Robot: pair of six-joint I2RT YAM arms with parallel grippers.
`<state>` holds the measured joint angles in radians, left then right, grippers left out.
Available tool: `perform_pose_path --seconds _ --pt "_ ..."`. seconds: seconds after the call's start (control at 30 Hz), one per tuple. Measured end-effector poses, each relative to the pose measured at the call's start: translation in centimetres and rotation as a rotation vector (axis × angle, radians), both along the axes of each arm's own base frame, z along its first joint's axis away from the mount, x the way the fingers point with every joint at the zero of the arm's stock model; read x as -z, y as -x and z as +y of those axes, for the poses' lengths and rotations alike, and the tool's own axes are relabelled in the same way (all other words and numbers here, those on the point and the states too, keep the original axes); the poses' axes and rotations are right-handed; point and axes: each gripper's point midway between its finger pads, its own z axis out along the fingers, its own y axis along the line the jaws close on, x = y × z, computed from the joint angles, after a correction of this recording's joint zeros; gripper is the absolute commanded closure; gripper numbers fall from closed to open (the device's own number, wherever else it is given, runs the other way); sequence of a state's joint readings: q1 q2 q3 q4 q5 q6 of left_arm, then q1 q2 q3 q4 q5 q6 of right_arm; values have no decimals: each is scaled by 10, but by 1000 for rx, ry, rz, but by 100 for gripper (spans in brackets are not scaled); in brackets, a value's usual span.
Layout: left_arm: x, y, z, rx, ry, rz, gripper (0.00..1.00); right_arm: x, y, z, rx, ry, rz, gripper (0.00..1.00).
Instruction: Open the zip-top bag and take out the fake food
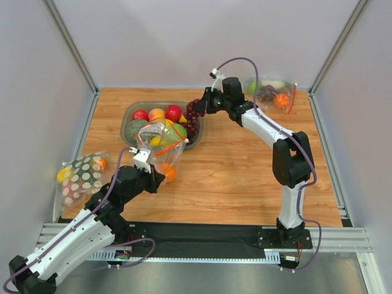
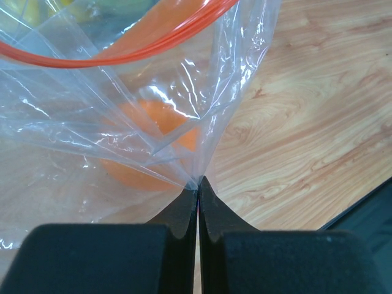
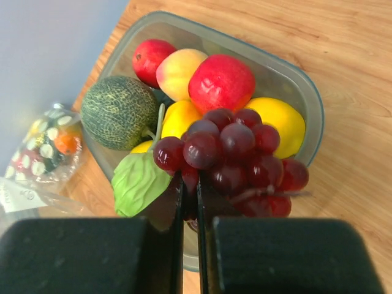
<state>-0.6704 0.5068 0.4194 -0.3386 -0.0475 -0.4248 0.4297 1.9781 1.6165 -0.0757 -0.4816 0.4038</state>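
My left gripper is shut on a fold of the clear zip-top bag, holding it up in front of the tub. In the left wrist view the plastic is pinched at the gripper. The orange-red zip strip curves open above, and a small orange lies inside the bag. A light green thing shows through the bag's upper part. My right gripper is shut on a dark purple grape bunch, hanging over the tub's right edge.
A clear plastic tub at the back holds red apples, yellow lemons and a dark green squash. A white polka-dot bag lies at the left edge. Another clear bag of fruit sits at the back right.
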Motion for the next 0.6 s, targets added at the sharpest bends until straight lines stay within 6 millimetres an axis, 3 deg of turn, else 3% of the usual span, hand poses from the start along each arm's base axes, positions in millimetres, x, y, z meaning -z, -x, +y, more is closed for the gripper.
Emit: perform_pose_path --seconds 0.23,0.37,0.4,0.47,0.5,0.6 --pt "0 2 -8 44 11 4 100 18 -8 36 -31 100 -38 89" --pt "-1 2 -10 54 13 4 100 35 -8 50 -40 154 -40 73" --pt "0 3 -10 57 13 5 100 40 -7 53 -45 165 -38 62" --pt "0 3 -11 61 14 7 100 48 -5 56 -55 186 -26 51" --pt "-1 3 -11 63 16 6 100 52 -4 57 -61 195 -24 42" --pt "-1 3 -12 68 19 4 100 65 -1 55 -73 221 -3 34"
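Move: The right hand, still holding the grapes, is just off the right end of the grey tray; the tray's middle lies about 14 cm to its left, 5 cm back and 14 cm below. Inside it, the lemon is some 5 cm left and 2 cm back, the red apple 10 cm left and 1 cm back, the cabbage 8 cm left and 7 cm back. From the left hand, the tray's middle is roughly 18 cm straight ahead and 9 cm below. Down and to the left, the right hand carries the grapes in over the right end of the tray, sinking about 6 cm and going some 5 cm left, the fingers tipping further downward by about 15 degrees. Partway through, the fingers start to open, and they spread well apart to let go of the grapes. The left hand keeps the bag pinched, easing a centimetre to the right. ##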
